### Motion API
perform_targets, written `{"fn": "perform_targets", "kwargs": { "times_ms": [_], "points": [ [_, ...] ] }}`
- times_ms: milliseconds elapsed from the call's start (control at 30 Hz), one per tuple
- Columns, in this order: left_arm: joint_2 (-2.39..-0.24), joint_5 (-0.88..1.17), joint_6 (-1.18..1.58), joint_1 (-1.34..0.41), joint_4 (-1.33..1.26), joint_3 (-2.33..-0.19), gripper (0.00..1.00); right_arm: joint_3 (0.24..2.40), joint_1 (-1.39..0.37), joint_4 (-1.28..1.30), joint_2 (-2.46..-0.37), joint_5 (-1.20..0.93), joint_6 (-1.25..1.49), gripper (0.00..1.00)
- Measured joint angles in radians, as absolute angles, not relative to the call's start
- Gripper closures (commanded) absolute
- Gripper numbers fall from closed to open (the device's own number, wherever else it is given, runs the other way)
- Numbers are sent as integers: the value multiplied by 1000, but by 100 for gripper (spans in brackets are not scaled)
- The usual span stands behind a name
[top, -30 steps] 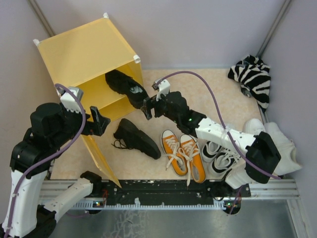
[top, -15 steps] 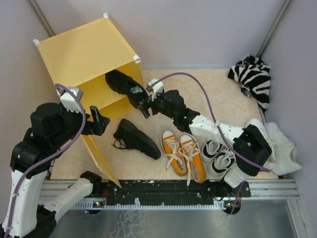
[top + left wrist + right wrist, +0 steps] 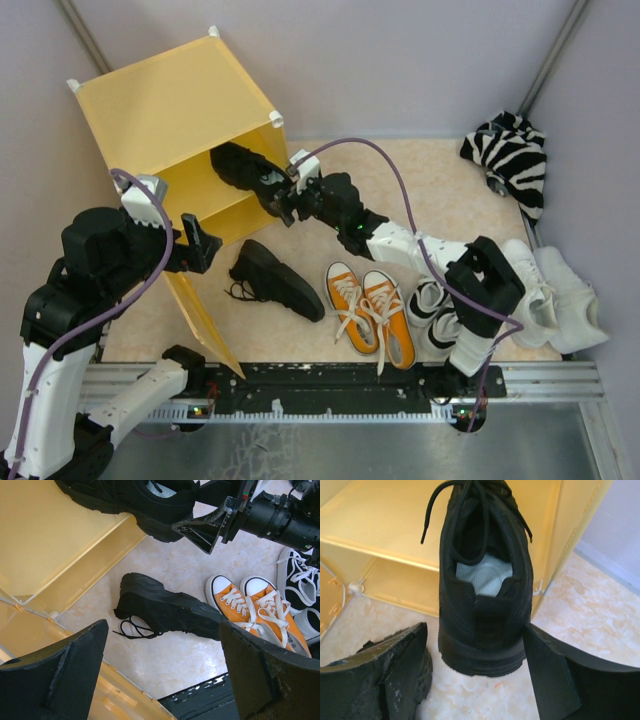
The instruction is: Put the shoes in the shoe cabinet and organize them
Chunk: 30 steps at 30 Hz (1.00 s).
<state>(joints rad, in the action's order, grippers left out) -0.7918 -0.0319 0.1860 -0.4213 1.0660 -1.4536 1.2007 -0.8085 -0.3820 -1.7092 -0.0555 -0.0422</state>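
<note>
The yellow shoe cabinet stands at the back left, its opening facing the floor area. One chunky black shoe lies on its inner shelf, heel sticking out. My right gripper is open right behind that heel, with one finger on each side and a gap showing. The other black shoe lies on the floor. My left gripper hangs open and empty above the door panel. Orange sneakers, black-and-white sneakers and white sneakers stand along the near edge.
A zebra-striped cloth bundle lies in the back right corner. Grey walls close in the left, back and right sides. The open door panel slants down toward the black base rail.
My right arm has reached further toward the cabinet, bringing its open fingers up to the heel of the shelved black shoe. The left arm has not moved.
</note>
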Motion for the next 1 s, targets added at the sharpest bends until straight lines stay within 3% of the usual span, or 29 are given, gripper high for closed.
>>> {"fn": "perform_targets", "kwargs": {
  "times_ms": [100,267,333,767,1000],
  "points": [
    [-792,-33,186,-421,1066,-1454,1,1222,-808,-390,-1730,-52,-39,37],
    [-792,-33,186,-421,1066,-1454,1,1248,-809,-398,-1757,-48,-4,91],
    [-792,-34,186,-421,1066,-1454,1,1255,-810,-397,-1761,-46,7,100],
    [-789,-35,186,-421,1066,-1454,1,1314,-830,-387,-1765,31,39,100],
    [-788,-35,186,-421,1068,-1454,1,1465,-842,-372,-1860,105,70,100]
  ]
}}
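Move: The black shoe lies half out of the cabinet's upper shelf. Its heel is just off the right fingertips, its middle about 7 cm ahead and 8 cm left, roughly level with the hand. The front edge of the cabinet's right wall stands some 6 cm straight ahead; the other black shoe lies on the floor about 12 cm back, 3 cm left and 19 cm below. From the left hand, the cabinet shoe is about 23 cm ahead, 4 cm right and 13 cm below. Ease the open right gripper about a centimetre forward and left over the black shoe's heel, then close the fingers to pinch the back of the heel. Keeping that hold, raise the heel some 4 cm, then also push forward and left into the cabinet by about 3 cm, with a slight clockwise turn. ##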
